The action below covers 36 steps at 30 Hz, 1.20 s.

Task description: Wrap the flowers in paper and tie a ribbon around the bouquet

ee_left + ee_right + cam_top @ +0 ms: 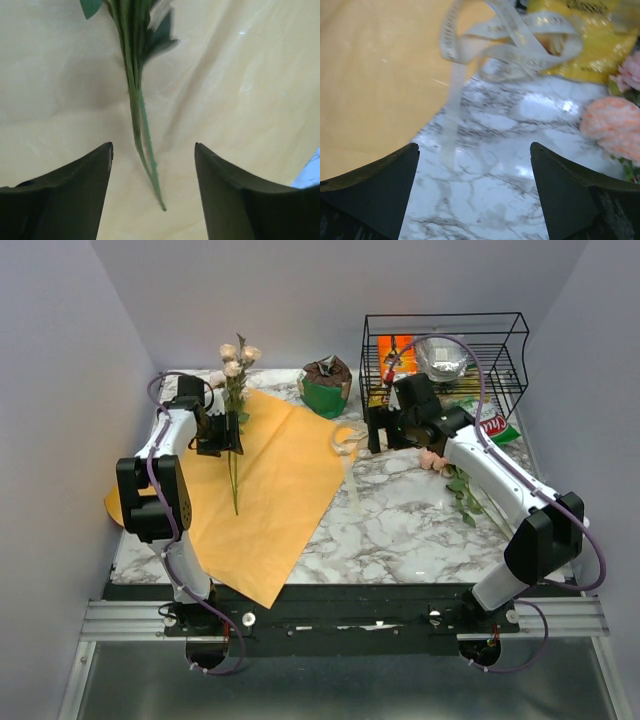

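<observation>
The orange paper lies flat on the left half of the marble table. The flowers rest on it, with the pale heads past its far edge and the thin green stems running toward me. My left gripper is open over the stems, a finger on either side and neither touching them. The cream ribbon lies in loose loops at the paper's right edge, one tail trailing across the marble. My right gripper hangs open just short of the ribbon, holding nothing.
A black wire basket stands at the back right behind the right arm. A green-wrapped pot sits at the back centre. Spare pink flowers and a snack packet lie to the right of the ribbon. Walls close in on both sides.
</observation>
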Tool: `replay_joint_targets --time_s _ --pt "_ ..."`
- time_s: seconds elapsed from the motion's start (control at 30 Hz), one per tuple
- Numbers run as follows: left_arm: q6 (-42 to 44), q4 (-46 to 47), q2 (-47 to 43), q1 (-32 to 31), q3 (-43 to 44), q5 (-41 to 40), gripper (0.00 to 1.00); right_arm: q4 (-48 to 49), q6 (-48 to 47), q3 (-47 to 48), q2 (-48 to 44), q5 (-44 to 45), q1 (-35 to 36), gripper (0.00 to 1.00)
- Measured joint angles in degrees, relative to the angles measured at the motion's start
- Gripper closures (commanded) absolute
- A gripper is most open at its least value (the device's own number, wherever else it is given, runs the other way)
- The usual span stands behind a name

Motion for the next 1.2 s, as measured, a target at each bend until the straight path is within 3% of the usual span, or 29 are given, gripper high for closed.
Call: replay_joint_targets --time_s 0.17,0.4,0.67,0.93,1.0,1.13,1.2 --pt "1.75 -1.57 -0.22 0.00 2.12 -2.58 0.01 -2.10 -3.72 -9.44 -2.14 4.07 -7.41 0.01" --pt "5.62 -3.32 -7.82 0.04 5.46 -4.42 0.01 -2.29 -8.15 -17.20 -0.92 11.69 -17.31 0.18" --pt "8.81 -4.66 -21.24 0.04 3.39 -1.64 0.01 -0.68 -12.09 -18.12 6.45 11.76 -21.55 0.26" --pt "9.46 -5.66 -24.35 0.07 -1.36 0.52 0.01 -0.92 -14.80 -14.03 15.15 12.24 -23.06 0.26" --pt "9.44 -5.68 -24.61 0.04 -1.81 0.96 0.01 -0.98 -15.23 -12.83 15.98 12.48 -23.63 0.32" --pt "9.44 -5.68 -24.96 0.04 -1.92 1.31 0.01 -0.90 -16.13 -12.22 16.85 13.92 -23.85 0.72" --pt "9.44 -5.68 -25.18 0.04 -1.92 1.36 0.01 -0.90 -16.74 -12.22 17.33 15.19 -23.85 0.83"
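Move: The peach flower's stem, just below its bloom, lies some 23 cm to the right of the right hand, about level with it fore and aft and 19 cm lower; the bloom is about 7 cm left of that spot and 4 cm farther out. From the right hand, the ribbon is 8 cm ahead and 3 left, the yellow bag 13 ahead and 9 right. The laid flowers' stems are right under the left hand, about 5 cm down; the green-brown bag is 10 ahead and 23 right. The peach flower's stem is what the right hand reaches for: it sweeps about 23 cm right while sinking 18, its wrist turning some 40 degrees until the fingers point steeply down, and begins closing them around the stem just under the bloom. Over the paper, the left fingers spread fully and the hand rises about 14 cm off the laid flowers, easing back 5. ##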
